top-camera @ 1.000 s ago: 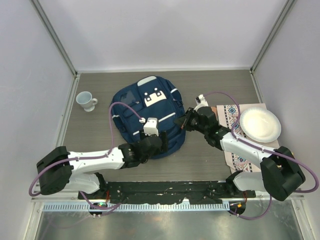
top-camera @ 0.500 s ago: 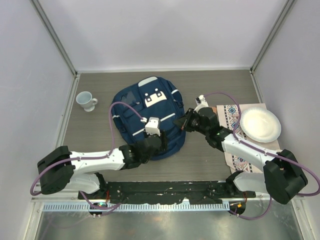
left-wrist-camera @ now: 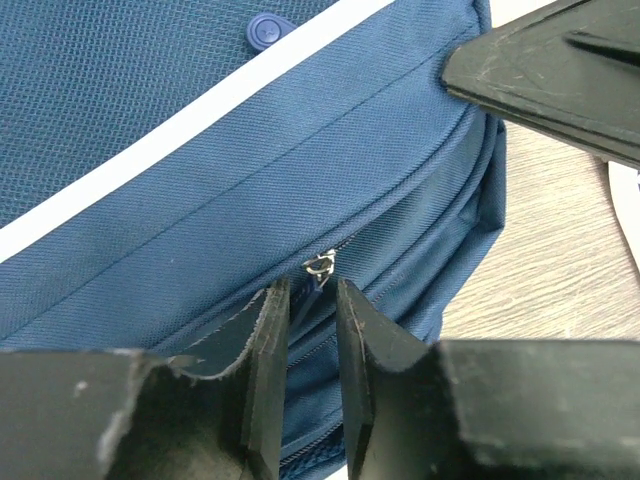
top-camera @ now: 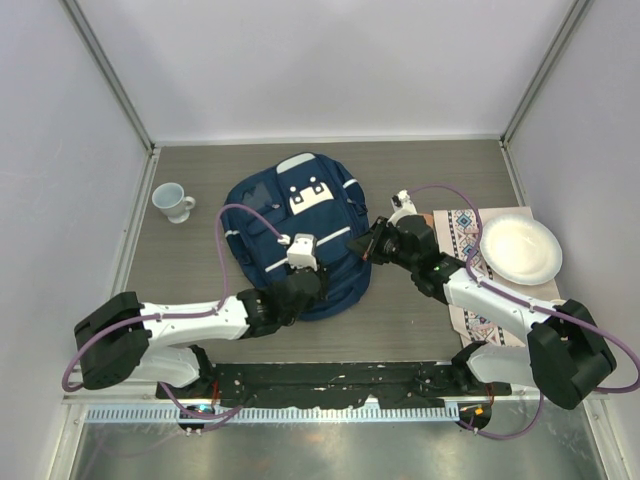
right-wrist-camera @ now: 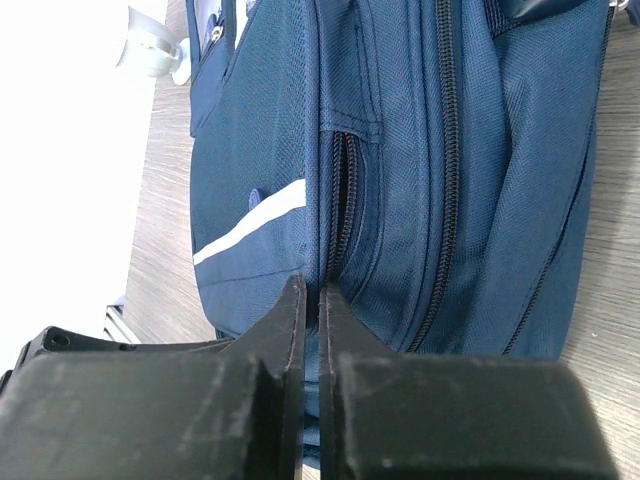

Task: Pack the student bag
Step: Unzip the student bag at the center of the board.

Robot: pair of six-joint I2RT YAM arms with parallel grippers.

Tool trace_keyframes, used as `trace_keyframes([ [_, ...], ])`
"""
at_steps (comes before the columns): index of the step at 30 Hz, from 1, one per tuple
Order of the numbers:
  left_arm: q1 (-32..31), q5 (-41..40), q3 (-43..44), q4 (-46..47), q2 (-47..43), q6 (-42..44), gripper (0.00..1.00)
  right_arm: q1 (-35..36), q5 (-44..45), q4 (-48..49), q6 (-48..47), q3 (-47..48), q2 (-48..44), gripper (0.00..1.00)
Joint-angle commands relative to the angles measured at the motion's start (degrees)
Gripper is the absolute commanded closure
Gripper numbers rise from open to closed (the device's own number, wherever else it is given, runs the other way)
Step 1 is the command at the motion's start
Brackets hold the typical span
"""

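Note:
The student bag [top-camera: 300, 225] is navy with white stripes and lies flat in the middle of the table. At the bag's near right part my left gripper [top-camera: 320, 275] stands open by a narrow gap. In the left wrist view its jaws [left-wrist-camera: 312, 290] straddle the blue tab under a small metal zipper pull [left-wrist-camera: 320, 266] without clearly pressing it. My right gripper [top-camera: 362, 247] is at the bag's right edge. In the right wrist view its jaws [right-wrist-camera: 312, 290] are shut on the bag's fabric [right-wrist-camera: 450, 150] beside a partly open zipper [right-wrist-camera: 345, 200]. Its black fingers [left-wrist-camera: 550, 70] also show in the left wrist view.
A white cup [top-camera: 173, 202] stands left of the bag. A white plate [top-camera: 520, 250] rests on a patterned cloth [top-camera: 460, 235] at the right. Metal frame posts and pale walls enclose the table.
My left gripper's jaws have narrowed around the zipper pull, and the left wrist has shifted slightly. The right arm and the bag have hardly moved.

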Motion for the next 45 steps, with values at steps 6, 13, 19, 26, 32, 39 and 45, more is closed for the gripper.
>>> trace_keyframes([
  [6, 1.21, -4.13, 2.22, -3.27, 1.94, -1.98, 1.0, 1.38, -1.59, 4.78, 0.14, 1.17, -2.41, 0.99],
  [13, 1.21, -4.92, 2.4, -15.29, 0.63, -6.01, 1.0, 0.94, 3.42, 2.58, -2.49, 4.59, -0.39, 0.99],
  [19, 1.21, -6.67, -0.67, -23.21, -4.03, -10.59, 1.0, -0.11, 3.51, 3.98, -2.41, 7.05, 3.39, 0.99],
  [26, 1.3, -8.7, -1.12, -30.61, -7.9, -12.44, 1.0, -0.64, 4.56, 4.78, -3.19, 9.08, 6.37, 0.99],
  [32, 1.3, -6.51, 2.39, -24.57, -6.86, -8.76, 1.0, -1.34, 4.69, 3.2, -6.1, 11.27, 10.07, 0.8],
  [39, 1.3, 0.43, 6.09, -17.63, -1.14, -4.89, 1.0, -1.35, 4.99, -0.13, -3.73, 2.41, -0.36, 0.44],
  [45, 1.3, 4.92, 5.03, -9.7, -0.17, -3.65, 1.0, -0.73, -2.18, 3.26, 3.63, -3.65, -3.37, 0.42],
])
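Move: The zipper pull sits between the left fingertips, roughly 1 cm ahead and 1 cm below, neither left nor right of them. The middle of the white stripe is about 5 cm farther ahead and 3 cm left of the left hand; the white buckle patch is some 18 cm ahead and 3 cm left. The right fingers hold the bag's edge at 0 cm, with the pull about 5 cm back, 8 cm left and 4 cm lower from them. Leftward and somewhat down goes the left hand, about 8 cm, once its fingers have shut on the zipper pull, drawing it along the seam; it then eases some 5 cm back to the right, still gripping. The right hand keeps its pinch on the bag's edge while going forward and slightly down, then opens, lets go, and draws back and up. ##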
